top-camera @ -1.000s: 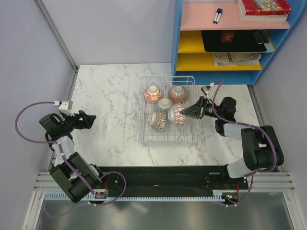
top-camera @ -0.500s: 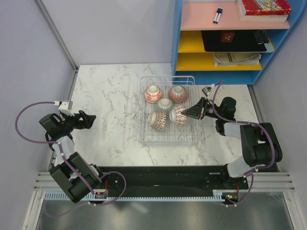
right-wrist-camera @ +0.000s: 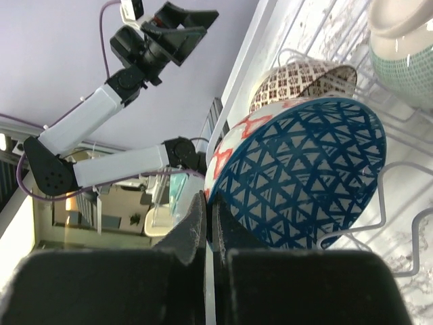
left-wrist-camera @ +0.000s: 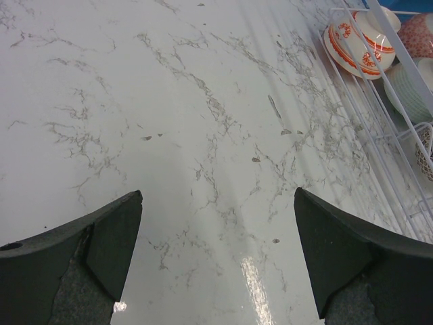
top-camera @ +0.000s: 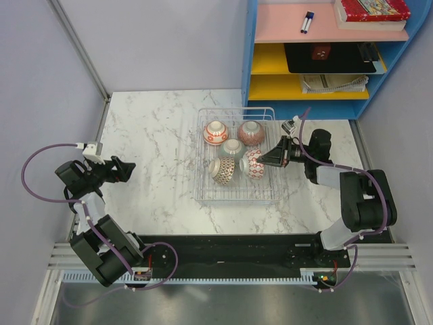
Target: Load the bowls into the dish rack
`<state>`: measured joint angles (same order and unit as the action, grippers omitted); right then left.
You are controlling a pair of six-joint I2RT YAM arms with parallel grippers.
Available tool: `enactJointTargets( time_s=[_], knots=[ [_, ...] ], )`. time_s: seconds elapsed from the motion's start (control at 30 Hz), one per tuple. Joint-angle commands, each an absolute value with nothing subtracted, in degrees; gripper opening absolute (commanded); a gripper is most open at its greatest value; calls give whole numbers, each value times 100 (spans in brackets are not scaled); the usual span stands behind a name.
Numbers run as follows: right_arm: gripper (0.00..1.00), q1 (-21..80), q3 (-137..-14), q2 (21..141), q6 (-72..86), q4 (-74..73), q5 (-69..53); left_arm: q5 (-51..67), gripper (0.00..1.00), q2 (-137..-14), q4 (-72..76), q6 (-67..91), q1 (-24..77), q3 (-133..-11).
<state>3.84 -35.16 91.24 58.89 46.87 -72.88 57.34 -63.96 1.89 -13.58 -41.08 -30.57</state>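
Note:
The dish rack (top-camera: 201, 196) stands mid-table with several bowls in it. A red-and-white bowl (top-camera: 216, 132), a reddish-brown bowl (top-camera: 251, 133) and the pale green bowl (top-camera: 233, 148) rest rim-down. A brown-patterned bowl (top-camera: 223, 170) lies tilted. My right gripper (top-camera: 264, 160) is shut on the rim of the red-patterned bowl (top-camera: 252, 163), which stands on edge in the rack. In the right wrist view that bowl (right-wrist-camera: 304, 176) shows a blue-triangle face, with its rim pinched in the gripper (right-wrist-camera: 208, 200). My left gripper (top-camera: 128, 169) hangs open over bare marble, far left of the rack.
A blue shelf unit (top-camera: 308, 101) stands just behind the rack at the back right. The rack's white wire side (left-wrist-camera: 389, 40) and the red-and-white bowl (left-wrist-camera: 352, 44) show at the far right of the left wrist view, beyond the open left gripper (left-wrist-camera: 218, 195).
The right wrist has shifted slightly toward the back, and the held red-patterned bowl now stands more upright on its edge. The left arm has not moved.

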Motion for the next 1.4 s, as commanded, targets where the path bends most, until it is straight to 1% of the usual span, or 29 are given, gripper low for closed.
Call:
enactJointTargets(
  time_s=[0.0,0.07,0.13,0.23,0.5,0.53,0.57,0.6,0.7,0.8,0.9,1.07,1.27,1.37],
  knots=[
    [2,448,-3786,9378,3686,1920,-7031,5941,100,-6363,404,-1573,-4140,-3041],
    [3,448,-3946,9396,2914,920,-7022,5959,100,-6363,404,-1573,-4148,-3041],
    [3,413,-4043,9413,2690,599,-7023,5959,100,-6372,404,-1565,-4148,-3041],
    [0,361,-3990,9317,2663,519,-6847,5976,100,-6355,404,-1564,-4148,-3041],
    [0,334,-3946,9062,2541,413,-6338,5968,100,-6319,404,-1556,-4148,-3023],
    [1,325,-3955,9035,2488,335,-6267,5959,100,-6319,404,-1556,-4148,-3032],
    [4,325,-3964,9000,2470,308,-6241,5959,100,-6328,404,-1564,-4140,-3032],
    [18,325,-3999,8991,2426,273,-6223,5968,100,-6328,404,-1564,-4140,-3032],
    [36,334,-4157,9009,2198,18,-6214,5959,100,-6337,404,-1564,-4140,-3032],
    [45,334,-4350,9009,1925,-316,-6223,5968,100,-6337,404,-1564,-4148,-3032],
    [51,325,-4543,8956,1846,-518,-6205,5976,100,-6311,404,-1564,-4148,-3023],
    [56,325,-4921,8921,1706,-826,-5872,5994,100,-6302,396,-1565,-4140,-3023],
    [56,351,-5185,8991,1372,-1449,-5318,5994,100,-6223,387,-1582,-4148,-2997],
    [56,404,-5466,9062,1064,-2020,-4766,6003,100,-6223,387,-1573,-4140,-2997]
  ],
)
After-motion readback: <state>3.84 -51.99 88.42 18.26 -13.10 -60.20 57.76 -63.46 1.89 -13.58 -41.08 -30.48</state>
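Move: The free slot for the red-and-white bowl lies just under the right hand, which pinches its rim: about 2 cm back, 2 cm left and 7 cm down. Counted from this hand, the green bowl sits some 9 cm left and 5 cm farther out, the brown-patterned bowl 12 cm left and 2 cm back, the pink bowl 2 cm left and 10 cm out, all roughly 9 cm lower. From the idle left hand the slot is about 42 cm right, level with it in reach, and 4 cm lower. The red-and-white bowl, still pinched by its rim, is lowered about 4 cm by the right hand into the rack beside the green and brown-patterned bowls, drifting slightly right. The fingers then open to roughly half and let go of the rim; the hand lifts 1–2 cm and eases about 2 cm forward, its fingertips dipping some 20 degrees in all. ##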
